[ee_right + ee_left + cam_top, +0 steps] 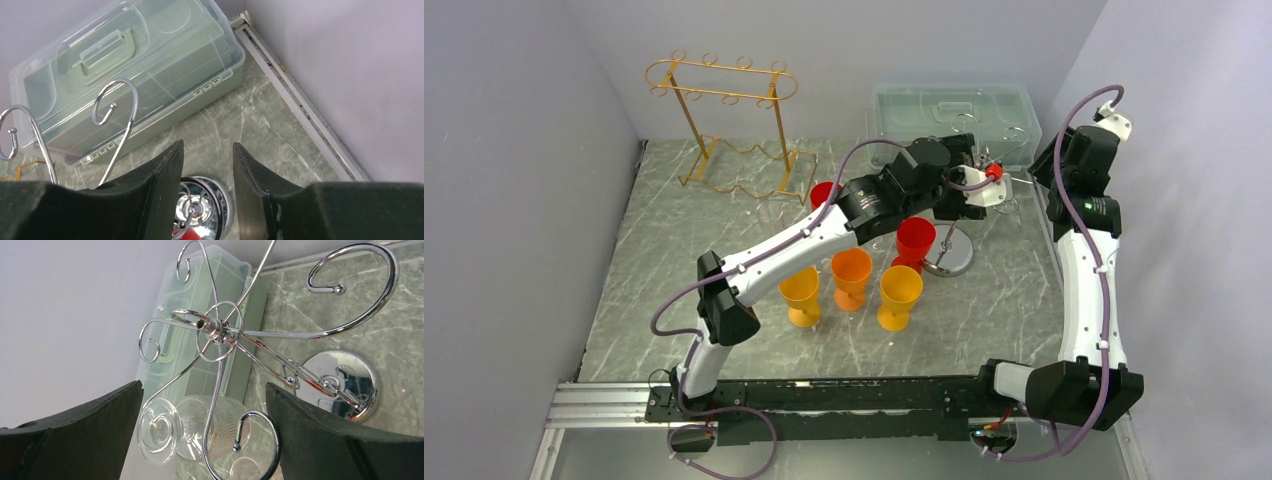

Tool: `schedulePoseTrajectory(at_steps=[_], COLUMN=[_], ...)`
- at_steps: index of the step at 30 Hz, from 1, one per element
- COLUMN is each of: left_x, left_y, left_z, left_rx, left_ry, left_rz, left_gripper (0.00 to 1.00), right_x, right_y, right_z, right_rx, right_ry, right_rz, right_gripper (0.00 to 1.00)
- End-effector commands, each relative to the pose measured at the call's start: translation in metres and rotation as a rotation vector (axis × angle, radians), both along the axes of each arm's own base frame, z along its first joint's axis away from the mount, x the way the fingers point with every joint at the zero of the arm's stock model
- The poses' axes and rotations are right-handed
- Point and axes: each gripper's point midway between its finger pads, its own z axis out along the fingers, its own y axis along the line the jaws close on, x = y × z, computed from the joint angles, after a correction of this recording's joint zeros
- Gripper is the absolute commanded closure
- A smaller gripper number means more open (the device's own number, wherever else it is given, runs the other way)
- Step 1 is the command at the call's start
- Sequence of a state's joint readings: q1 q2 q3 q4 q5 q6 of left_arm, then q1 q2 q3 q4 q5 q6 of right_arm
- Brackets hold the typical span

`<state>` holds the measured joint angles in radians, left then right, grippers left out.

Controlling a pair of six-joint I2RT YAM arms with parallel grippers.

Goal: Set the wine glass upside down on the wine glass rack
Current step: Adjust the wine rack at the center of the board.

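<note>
A clear wine glass (pixel 159 429) hangs upside down from one curled arm of the chrome wine glass rack (pixel 218 330), foot up and bowl down. My left gripper (pixel 203 387) hovers above the rack, wide open, its fingers (pixel 100 435) on either side of the glass and apart from it. In the top view the left gripper (pixel 982 186) is over the rack, whose round base (pixel 951 252) stands on the table. My right gripper (pixel 208 145) is open with nothing between its fingers and looks down on the rack's base (pixel 210 212).
A clear lidded box (pixel 954 112) stands at the back, behind the chrome rack. A gold wire rack (pixel 724 130) stands at the back left. Red, orange and yellow cups (pixel 851 275) cluster mid-table under the left arm. The rim of another clear glass (pixel 250 467) shows below the rack.
</note>
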<state>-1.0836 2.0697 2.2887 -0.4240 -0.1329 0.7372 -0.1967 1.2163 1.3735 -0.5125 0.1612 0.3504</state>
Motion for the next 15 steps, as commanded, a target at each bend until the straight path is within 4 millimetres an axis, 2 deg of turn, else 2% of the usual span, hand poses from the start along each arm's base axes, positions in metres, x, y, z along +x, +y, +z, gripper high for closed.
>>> schedulePoseTrajectory(at_steps=[1,6,9,12,15], left_x=[-0.012,-0.022,-0.034,-0.051,-0.077], left_y=[0.023,0.026,0.032,0.041,0.056], left_z=[0.064,0.052,0.060,0.065,0.071], left_rx=[-0.156,-0.120,-0.117,-0.111,-0.099], left_ry=[-0.035,0.034,0.080,0.149,0.217], left_rz=[0.013,-0.012,-0.045,-0.084,-0.158], left_gripper=[0.02,0.01,0.00,0.01,0.01], right_x=[-0.011,-0.004,-0.001,-0.004,-0.015], right_y=[-0.010,0.002,0.008,0.009,0.010], right_z=[0.001,0.024,0.039,0.059,0.085], right_rx=[-0.028,0.007,0.017,0.012,0.009], right_ry=[0.007,-0.045,-0.068,-0.093,-0.144], right_rz=[-0.043,0.013,0.045,0.046,0.037], right_gripper=[0.57,0.48,0.41,0.38,0.34])
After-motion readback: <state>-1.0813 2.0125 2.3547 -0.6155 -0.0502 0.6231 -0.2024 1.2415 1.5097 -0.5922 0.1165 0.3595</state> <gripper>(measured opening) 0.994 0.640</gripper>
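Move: The silver wine rack's hub, where its curled arms meet, lies about 6 cm ahead and 3 cm to the right of the left hand, slightly below it. It is roughly 2 cm ahead and 10 cm to the left of the right hand, near level in height. From the left hand, the nearest red goblet stands on the table about level ahead, 12 cm left and 30 cm down. The green storage box sits some 24 cm ahead, almost straight out, and about 30 cm below. The silver wine rack is left standing as both hands draw off it. The left hand, fingers still wide open, backs about 3 cm away from the hub, drifting left and rising a little while its wrist tilts slightly. The right hand first hovers beside the rack's right side, spreading its fingers from under half to nearly two-thirds open, then rises straight up about 3.5 cm. ##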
